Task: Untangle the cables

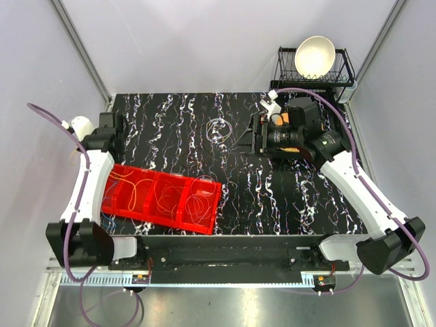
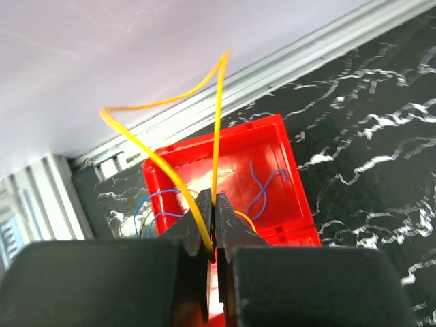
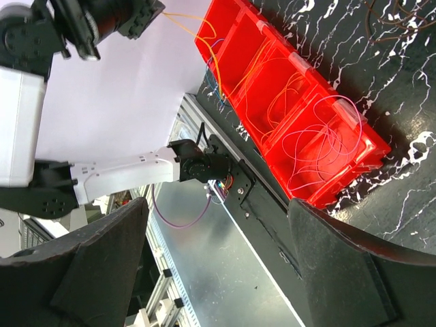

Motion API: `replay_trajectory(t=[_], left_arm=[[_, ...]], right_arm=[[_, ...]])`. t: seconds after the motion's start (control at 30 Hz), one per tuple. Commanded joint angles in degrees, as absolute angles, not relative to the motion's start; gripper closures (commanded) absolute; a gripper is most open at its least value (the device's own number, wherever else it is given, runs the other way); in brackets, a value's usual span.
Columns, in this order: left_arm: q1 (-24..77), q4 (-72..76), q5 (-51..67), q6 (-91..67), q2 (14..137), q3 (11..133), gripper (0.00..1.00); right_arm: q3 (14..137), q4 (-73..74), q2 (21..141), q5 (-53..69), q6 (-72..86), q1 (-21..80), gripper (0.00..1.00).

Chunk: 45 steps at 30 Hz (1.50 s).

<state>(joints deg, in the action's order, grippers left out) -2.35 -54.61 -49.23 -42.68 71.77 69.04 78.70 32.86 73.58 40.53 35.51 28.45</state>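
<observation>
My left gripper point(image 2: 216, 201) is shut on a thin yellow cable point(image 2: 216, 116), which loops up above the jaws. It hangs over the left end compartment of a red bin point(image 2: 269, 133), where blue wires point(image 2: 262, 191) lie. In the top view the left gripper point(image 1: 114, 139) sits above the bin's point(image 1: 212, 182) left end. Other compartments hold orange loops point(image 1: 163, 197) and a pale pink loop point(image 1: 197, 204). A small tangle of thin cables point(image 1: 219, 129) lies mid-table. My right gripper point(image 1: 253, 136) stands open just right of it, holding nothing. Its wrist view looks past open fingers point(image 3: 340, 272) at the bin point(image 3: 364, 153).
A black dish rack point(image 1: 344, 71) holding a cream bowl point(image 1: 315, 56) stands at the back right corner. Purple hoses point(image 1: 75, 204) run along both arms. Grey walls close in the table on the left, back and right.
</observation>
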Motion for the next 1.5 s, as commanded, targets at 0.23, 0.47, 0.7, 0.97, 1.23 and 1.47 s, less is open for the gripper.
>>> replay_trajectory(t=[0.23, 0.47, 0.7, 0.97, 1.23, 1.47], left_arm=[[-0.27, -74.61, -56.15, -74.43, 79.02, 72.87, 1.00], [7.29, -82.16, -58.80, -90.34, 76.46, 67.33, 1.00], [9.93, -88.42, -57.48, -100.19, 80.06, 66.53, 1.00], [18.54, -88.59, -54.32, -96.60, 85.07, 66.89, 1.00], [19.42, -87.63, -48.17, -92.91, 85.96, 61.70, 1.00], [19.34, -77.73, -43.42, -82.30, 82.97, 55.12, 1.00]], right_arm=[[79.01, 29.62, 75.06, 42.71, 34.81, 28.65, 0.11], [78.84, 29.00, 76.29, 42.89, 34.89, 28.74, 0.12], [78.40, 28.74, 76.03, 43.07, 34.98, 28.74, 0.12], [78.22, 28.74, 75.24, 43.07, 34.89, 28.74, 0.12], [77.96, 28.83, 74.97, 43.33, 34.80, 28.74, 0.11], [77.96, 28.74, 74.44, 43.42, 34.89, 28.65, 0.12]])
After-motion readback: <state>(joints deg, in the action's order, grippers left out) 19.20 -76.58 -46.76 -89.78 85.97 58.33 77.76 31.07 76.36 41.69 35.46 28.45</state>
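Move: The left hand, with the yellow cable already pinched in its shut fingers, is high by the left wall; the second compartment from the left of the red bin, where the cable's trailing part already lies, is some 5 cm back, 11 cm to its right and 19 cm below. The leftmost compartment, with the blue cable, is almost underneath, about 2 cm back and 1 cm right; the third is roughly 6 cm back and 23 cm right. From the idle right hand, the second compartment is about 31 cm left, 1 cm back and 30 cm down. Keeping its pinch on the yellow cable, the left hand brings it down about 12 cm and some 9 cm to the right, off the wall side to low over the second compartment, its fingers still shut. It starts down and back, swings right while easing forward again, then sinks more steeply and draws back to end some 5 cm nearer the base; the wrist turns about 20 degrees counter-clockwise, gives back half of that, and tips the fingers more steeply down at the end. ##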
